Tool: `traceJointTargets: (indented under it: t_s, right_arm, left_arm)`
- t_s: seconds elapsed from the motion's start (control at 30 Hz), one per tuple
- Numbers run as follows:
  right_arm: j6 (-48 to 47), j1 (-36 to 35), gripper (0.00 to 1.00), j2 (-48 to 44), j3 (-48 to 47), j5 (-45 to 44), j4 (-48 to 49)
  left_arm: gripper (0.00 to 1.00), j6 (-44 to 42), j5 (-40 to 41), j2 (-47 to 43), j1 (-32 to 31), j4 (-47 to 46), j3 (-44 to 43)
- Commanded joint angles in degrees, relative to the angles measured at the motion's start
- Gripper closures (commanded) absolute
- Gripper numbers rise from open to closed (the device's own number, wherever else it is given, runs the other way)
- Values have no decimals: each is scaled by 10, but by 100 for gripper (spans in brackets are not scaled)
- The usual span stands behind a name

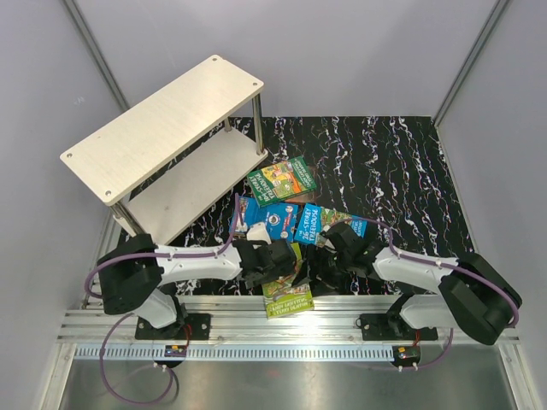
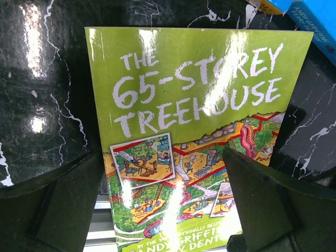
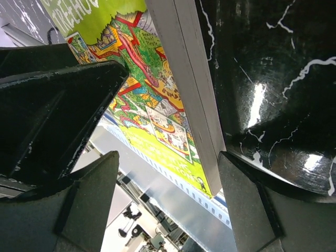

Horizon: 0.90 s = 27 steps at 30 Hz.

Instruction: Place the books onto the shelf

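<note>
A green "65-Storey Treehouse" book (image 1: pixel 289 299) lies face up at the mat's near edge, its lower end hanging over the metal rail. My left gripper (image 1: pixel 286 272) hovers over it, open. In the left wrist view the cover (image 2: pixel 194 105) fills the frame between the spread fingers of the gripper (image 2: pixel 163 210). My right gripper (image 1: pixel 312 278) is open at the book's right side. In the right wrist view the book's page edge (image 3: pixel 189 94) runs between its fingers (image 3: pixel 252 210), close to the right one. Another green book (image 1: pixel 282 181) and two blue books (image 1: pixel 265 218) (image 1: pixel 329 224) lie mid-mat. The shelf (image 1: pixel 162 124) stands at the back left.
The black marbled mat (image 1: pixel 402 171) covers the table. A metal rail (image 1: pixel 256 329) runs along the near edge by the arm bases. Grey walls close in the back and both sides.
</note>
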State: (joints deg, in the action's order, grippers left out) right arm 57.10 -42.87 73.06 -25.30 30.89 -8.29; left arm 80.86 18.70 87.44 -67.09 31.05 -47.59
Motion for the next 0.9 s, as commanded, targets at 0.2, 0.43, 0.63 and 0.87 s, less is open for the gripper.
traceJointTargets:
  t_s: [0.2,0.43,0.63,0.87]
  right_arm:
    - [34,-12,20,-113,-40,-19,-44]
    - [27,-12,25,-100,-51,-22,-63]
    - [46,-25,41,-99,9,-24,-28]
    - [91,-53,58,-107,72,-31,24]
  left_arm:
    - [1,16,-42,57,-26,-26,-21]
    - [1,3,-38,77,-26,-15,-62]
    - [1,4,-37,73,-26,-18,-66]
    - [1,9,-43,64,-26,-32,-58]
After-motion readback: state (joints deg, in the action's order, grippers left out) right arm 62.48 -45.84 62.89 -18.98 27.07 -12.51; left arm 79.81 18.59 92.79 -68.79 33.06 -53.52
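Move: The green 65-storey book lies under the left hand, its middle about 2 cm to the right of that hand and 1 cm lower. From the right hand, the book's middle is roughly 5 cm left, 3 cm ahead and 2 cm lower. The 26-storey book sits some 17 cm ahead of the right hand and 7 cm to its right; the blue book is about 19 cm ahead of it and 10 cm to its left. The green book is nudged to the right by the left hand, whose wide-open fingers stay down at it, one along its left edge, for about 2 cm. The right hand, still slanting down to the left, lifts some 3 cm, then sinks about 4 cm while drawing back and right towards the book's near right corner, its fingers closing to about half around the spine side. ##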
